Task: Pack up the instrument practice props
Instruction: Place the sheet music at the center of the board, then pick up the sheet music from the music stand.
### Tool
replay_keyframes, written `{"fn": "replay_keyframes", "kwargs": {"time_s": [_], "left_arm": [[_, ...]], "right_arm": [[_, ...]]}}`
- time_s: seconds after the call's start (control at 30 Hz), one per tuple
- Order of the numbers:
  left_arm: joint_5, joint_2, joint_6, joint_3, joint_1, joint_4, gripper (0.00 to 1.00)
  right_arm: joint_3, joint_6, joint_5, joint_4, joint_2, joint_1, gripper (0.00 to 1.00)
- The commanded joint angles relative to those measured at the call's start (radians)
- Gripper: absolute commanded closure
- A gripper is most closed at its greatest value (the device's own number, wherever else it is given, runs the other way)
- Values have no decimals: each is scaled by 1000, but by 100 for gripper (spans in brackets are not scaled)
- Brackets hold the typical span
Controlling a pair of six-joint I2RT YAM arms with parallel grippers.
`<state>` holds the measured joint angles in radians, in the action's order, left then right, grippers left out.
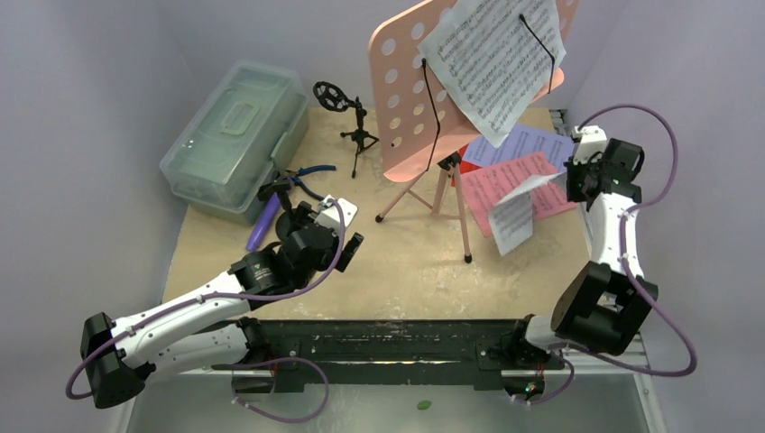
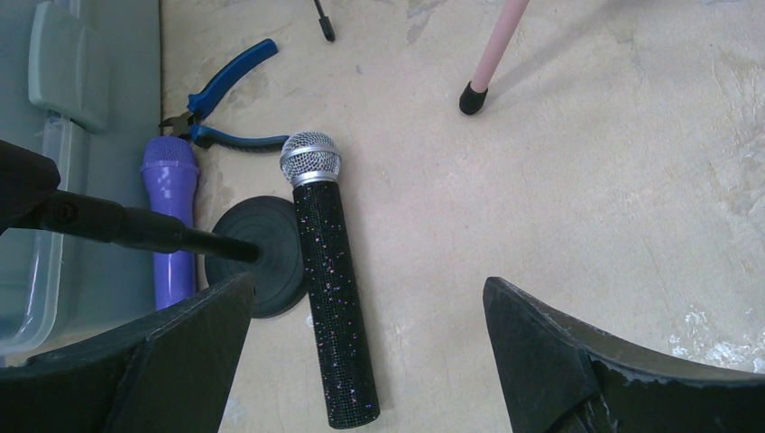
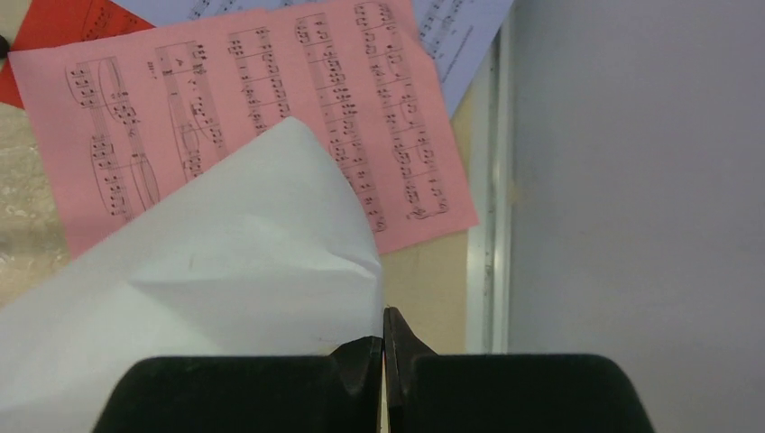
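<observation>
My right gripper (image 3: 383, 338) is shut on the edge of a white sheet-music page (image 3: 225, 271), which hangs lifted (image 1: 512, 216) above the red page (image 1: 537, 185) and lilac page (image 1: 523, 144). The pink music rack (image 1: 406, 99) stands on its tripod at the back and carries another white page (image 1: 496, 63). My left gripper (image 2: 368, 284) is open above the black-silver microphone (image 2: 329, 271), which lies flat. To its left lie a purple microphone (image 2: 170, 216) and a black round stand base (image 2: 262, 253). A black mic tripod (image 1: 356, 126) stands behind.
A clear greenish case (image 1: 235, 135) sits shut at the back left. Blue-handled pliers (image 2: 225, 99) lie beside it, near the microphones. One pink rack foot (image 2: 473, 97) rests ahead of my left gripper. A grey wall (image 3: 631, 180) stands close on the right.
</observation>
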<state>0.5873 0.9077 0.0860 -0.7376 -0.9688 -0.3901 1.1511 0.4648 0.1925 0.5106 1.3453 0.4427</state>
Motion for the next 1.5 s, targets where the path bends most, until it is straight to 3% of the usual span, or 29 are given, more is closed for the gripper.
{"fn": "replay_keyframes", "kwargs": {"time_s": [0.0,0.27,0.53,0.6,0.73,0.83,1.07,1.47], "left_arm": [[-2,2,2,8,10,25,3],[-4,3,0,10,13,28,3],[-4,11,-3,10,14,30,3],[-6,14,-2,9,16,30,3],[-6,16,-2,8,19,30,3],[-6,16,-2,9,21,28,3],[-7,8,-1,11,22,28,3],[-15,-10,4,9,22,25,3]], "right_arm": [[32,-152,59,-146,52,-33,100],[145,-270,48,-188,263,-63,100],[283,-273,-19,-153,456,-83,96],[312,-275,-24,-137,488,-83,91],[386,-279,-18,-100,535,-85,68],[432,-282,-17,-75,555,-86,57],[401,-280,61,-82,470,-84,49],[16,-147,344,-43,7,-53,39]]}}
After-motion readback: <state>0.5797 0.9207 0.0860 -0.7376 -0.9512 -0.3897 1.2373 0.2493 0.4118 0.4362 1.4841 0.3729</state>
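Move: My right hand, still shut on a corner of the white sheet, hangs some 19 cm above the table. The pink sheet it is being laid over has its middle about 8 cm ahead and 12 cm to my left, down on the table. The purple sheet lies about 15 cm beyond the pink one, also 12 cm to my left; the stand's near foot is some 13 cm back and 28 cm to my left. From my left hand the pink sheet is about 20 cm ahead and 58 cm to the right. I carry the white sheet's corner forward about 13 cm with my right hand while sinking some 8 cm, drawing it out over the pink sheet and rolling the wrist about 15 degrees, left side up. Near the far end my fingers open and let the corner go; then I rise and come back and left, about 8 cm back and 6 cm left, empty and still open. ##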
